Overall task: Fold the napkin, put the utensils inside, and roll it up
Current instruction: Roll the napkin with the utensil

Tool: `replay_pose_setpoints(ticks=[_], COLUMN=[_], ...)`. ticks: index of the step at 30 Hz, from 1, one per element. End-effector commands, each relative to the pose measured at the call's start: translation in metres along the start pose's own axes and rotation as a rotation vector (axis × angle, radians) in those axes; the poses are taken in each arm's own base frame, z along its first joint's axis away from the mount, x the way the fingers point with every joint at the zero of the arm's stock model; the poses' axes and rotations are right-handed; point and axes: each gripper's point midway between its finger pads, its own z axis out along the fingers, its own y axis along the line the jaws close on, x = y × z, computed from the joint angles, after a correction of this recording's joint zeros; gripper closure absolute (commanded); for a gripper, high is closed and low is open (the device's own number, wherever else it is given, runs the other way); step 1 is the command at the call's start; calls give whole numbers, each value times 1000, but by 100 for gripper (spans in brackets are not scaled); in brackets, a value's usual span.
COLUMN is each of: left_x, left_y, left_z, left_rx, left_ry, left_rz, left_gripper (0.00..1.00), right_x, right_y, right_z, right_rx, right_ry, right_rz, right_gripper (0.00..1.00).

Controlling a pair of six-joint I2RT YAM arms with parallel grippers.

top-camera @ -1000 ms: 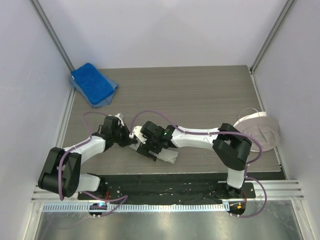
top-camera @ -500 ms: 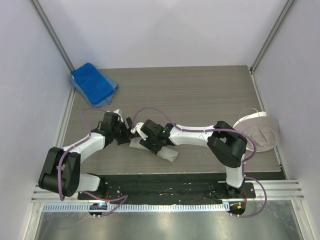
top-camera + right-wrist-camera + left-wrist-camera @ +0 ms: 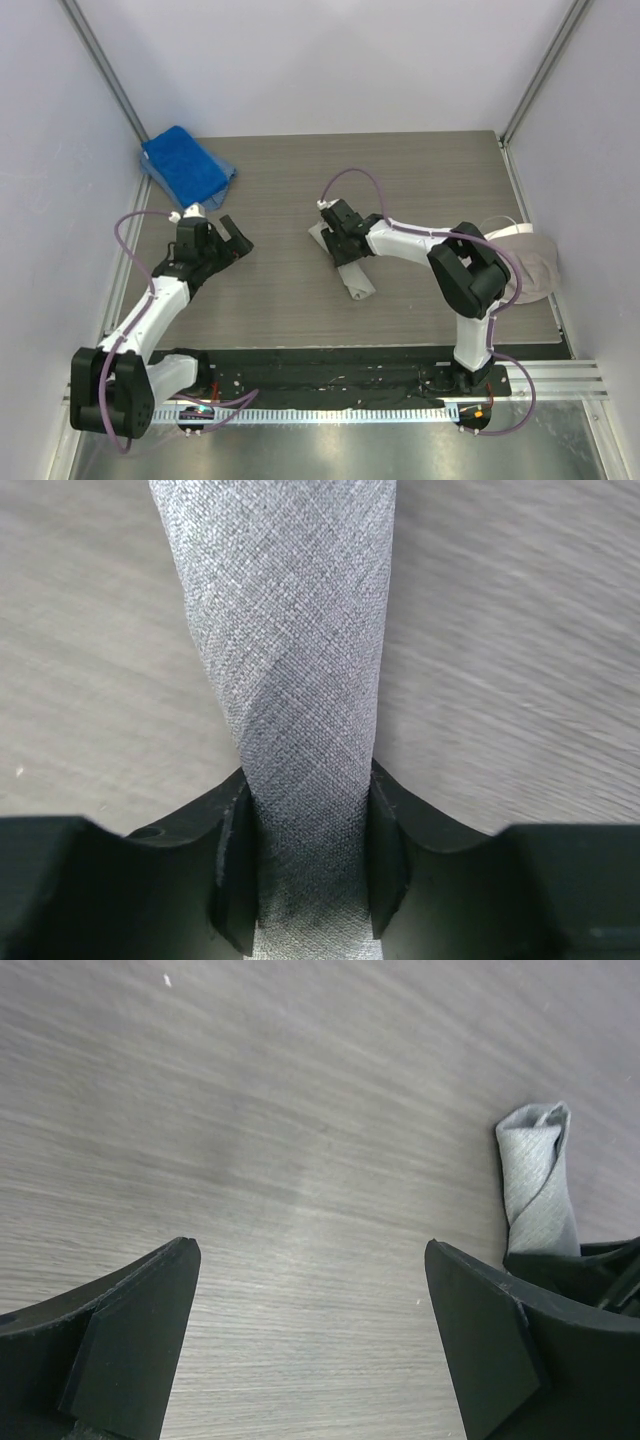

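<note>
The napkin (image 3: 358, 282) is a tight light grey roll lying slantwise on the table's middle; it also shows in the left wrist view (image 3: 540, 1185) and fills the right wrist view (image 3: 290, 630). My right gripper (image 3: 343, 245) is shut on the roll near its middle, both pads (image 3: 232, 865) pressed against the cloth. My left gripper (image 3: 235, 238) hangs well to the left of the roll, jaws wide open over bare wood (image 3: 310, 1248), holding nothing. The utensils are out of view.
A bright blue towel (image 3: 185, 167) lies in the back left corner. A beige-grey cloth with a white edge (image 3: 520, 262) sits at the table's right edge. White walls close in both sides and the back.
My left gripper let go, opened wide and drew back to the left. My right gripper closed on the napkin roll and carried it right and away from the near edge.
</note>
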Motion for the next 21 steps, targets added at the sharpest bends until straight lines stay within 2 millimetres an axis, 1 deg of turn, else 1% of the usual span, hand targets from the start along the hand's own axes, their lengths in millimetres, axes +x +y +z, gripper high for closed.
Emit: replay_pose_setpoints(ticks=[1, 3, 4, 5, 6, 8, 9, 10, 11, 12, 13, 14, 15, 16, 17, 18, 19, 20, 21], left_x=[-30, -32, -33, -38, -40, -49, -50, -57, -61, -64, -70, -75, -78, -87, -91, -96, -99, -101, -103], left_y=[-5, -7, -8, -12, -11, -17, -16, -23, -25, -26, -29, -29, -29, -32, -33, -38, -40, -41, -41], left_z=[-16, -22, -25, -29, -35, -45, -48, -55, -60, -64, -73, -78, -83, -92, -98, -104, -110, -114, -116], left_rx=[-28, -23, -21, -11, -18, -11, -16, 1, 7, 6, 8, 0, -8, -9, -4, 10, 21, 25, 24], left_ry=[-98, -100, -102, -116, -120, -144, -140, -159, -168, -173, -188, -199, -210, -239, -254, -273, -293, -306, -313], left_rz=[11, 11, 14, 23, 29, 51, 56, 64, 81, 92, 108, 132, 149, 163, 205, 223, 239, 251, 272], left_gripper=[0, 0, 0, 0, 0, 0, 0, 0, 0, 0, 0, 0, 0, 0, 0, 0, 0, 0, 0], right_x=[21, 14, 6, -1, -8, -24, -36, -47, -55, -71, -80, -88, -101, -109, -115, -122, -127, -129, -124], right_y=[-30, -25, -23, -20, -15, -7, -1, 3, 5, 9, 11, 11, 16, 11, 7, -1, -19, -31, -46], right_z=[11, 9, 7, 3, 0, -9, -19, -26, -33, -51, -61, -72, -93, -105, -114, -132, -139, -144, -143], right_rx=[118, 86, 70, 53, 22, -24, -66, -89, -102, -136, -153, -165, -212, -213, -214, -216, -183, -167, -124], right_ry=[71, 56, 37, 16, -1, -43, -79, -113, -142, -203, -239, -277, -341, -381, -416, -481, -517, -544, -575], right_rz=[45, 48, 38, 39, 41, 33, 32, 29, 24, 25, 21, 10, 6, 14, 16, 32, 69, 92, 131], right_gripper=[54, 50, 43, 39, 28, 22, 20, 18, 17, 16, 14, 13, 12, 10, 8, 6, 6, 5, 5])
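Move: The rolled napkin is already between the right fingers: its middle lies about 1 cm back and 1 cm to the right of that hand, at its height, with the roll running from far left to near right. From the left hand, the rolled napkin lies some 23 cm to the right, about 1 cm ahead and 8 cm below; the blue towel lies roughly 26 cm ahead and 14 cm to its left, also 8 cm lower. Open the right fingers from less than half to nearly wide so they let go of the napkin's sides, easing about 1 cm forward and right, then lift straight off it some 12 cm, gathering speed and swinging the fingertips left and forward. Meanwhile raise the wide-open left gripper about 13 cm, slightly left, tilting its fingers up. ##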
